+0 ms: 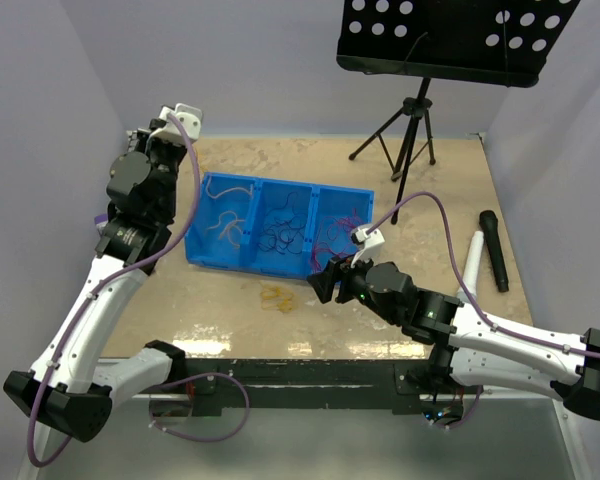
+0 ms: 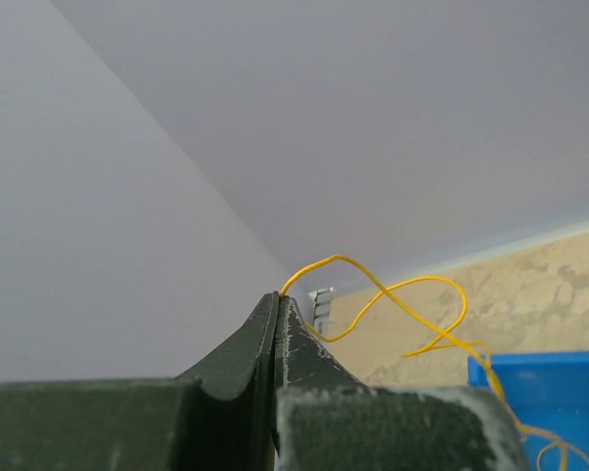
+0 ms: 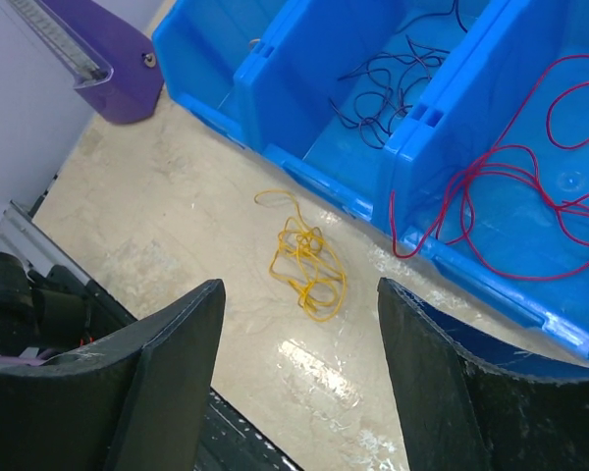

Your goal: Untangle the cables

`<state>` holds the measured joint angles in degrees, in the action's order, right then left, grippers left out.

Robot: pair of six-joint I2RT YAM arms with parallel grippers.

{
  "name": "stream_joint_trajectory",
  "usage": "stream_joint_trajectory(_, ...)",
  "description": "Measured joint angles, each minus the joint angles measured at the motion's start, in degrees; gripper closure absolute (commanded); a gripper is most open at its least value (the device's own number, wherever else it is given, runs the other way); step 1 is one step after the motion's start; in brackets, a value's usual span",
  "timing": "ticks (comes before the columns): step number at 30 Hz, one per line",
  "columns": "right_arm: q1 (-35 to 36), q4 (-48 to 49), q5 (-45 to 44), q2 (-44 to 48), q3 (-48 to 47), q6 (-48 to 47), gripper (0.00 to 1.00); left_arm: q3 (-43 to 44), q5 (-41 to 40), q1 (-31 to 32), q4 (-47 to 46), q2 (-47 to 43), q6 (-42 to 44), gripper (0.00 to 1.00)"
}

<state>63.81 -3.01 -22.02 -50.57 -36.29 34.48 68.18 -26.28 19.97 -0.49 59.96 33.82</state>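
My left gripper (image 2: pixel 278 299) is raised at the left of the table, shut on the end of a thin yellow cable (image 2: pixel 334 258). That cable loops in the air and trails down toward the blue bin (image 2: pixel 540 378). A small yellow tangle (image 3: pixel 309 267) lies on the table in front of the blue bin (image 1: pixel 242 262), also seen from above as a yellow tangle (image 1: pixel 277 297). My right gripper (image 3: pixel 299 287) hangs open well above the table, to the right of that tangle, holding nothing; from above it is the right gripper (image 1: pixel 323 283). Dark cables (image 3: pixel 393 88) fill the middle compartment, red cables (image 3: pixel 510 186) the right one.
The left compartment holds pale and orange cables (image 1: pixel 227 222). A music stand tripod (image 1: pixel 410 120) stands at the back. A black microphone (image 1: pixel 494 250) and a white microphone (image 1: pixel 474 262) lie at the right. The black rail (image 1: pixel 310 370) marks the near edge.
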Motion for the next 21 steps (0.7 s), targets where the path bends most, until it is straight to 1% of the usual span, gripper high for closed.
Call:
stream_joint_trajectory(5, 0.0, 0.0, 0.02, -0.17, 0.0, 0.04, 0.33, 3.43, 1.57, -0.11, -3.06, 1.25, -3.1, 1.0)
stream_joint_trajectory(13, 0.0, 0.0, 0.02, -0.48, 0.0, 0.07, 0.33, 3.08, 2.62, -0.13, -4.87, 2.16, -4.26, 1.0)
stream_joint_trajectory(16, 0.0, 0.0, 0.02, -0.44, 0.0, 0.13, 0.32, 0.28, 2.71, -0.13, -6.47, 2.12, -4.15, 1.0)
stream_joint_trajectory(21, 0.0, -0.13, 0.0, -0.13, 0.0, 0.46, 0.33, -8.87, 2.49, -0.42, -9.86, 3.06, -2.54, 1.0)
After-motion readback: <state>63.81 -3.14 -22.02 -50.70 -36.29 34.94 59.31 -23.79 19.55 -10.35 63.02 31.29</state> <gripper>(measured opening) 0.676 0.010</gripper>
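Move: The left gripper, shut on a yellow cable, is high over the table. The blue bin's left compartment, with pale cables in it, lies about 8 cm ahead, 6 cm right and 42 cm below. The middle compartment with the dark cables is also about 8 cm ahead, but 20 cm right; the yellow bundle on the table is some 13 cm back and 19 cm right. From the right gripper, the left compartment lies about 25 cm ahead, 24 cm left and 18 cm below. Keep the left gripper shut on the yellow cable and lift it a further 4 cm or so, tipping the fingers slightly up, then reverse and bring it down about 9 cm with increasing speed, levelling the fingers again. Ease it some 3 cm forward and a little right, towards the blue bin's left compartment, with the cable hanging from the fingertips. ##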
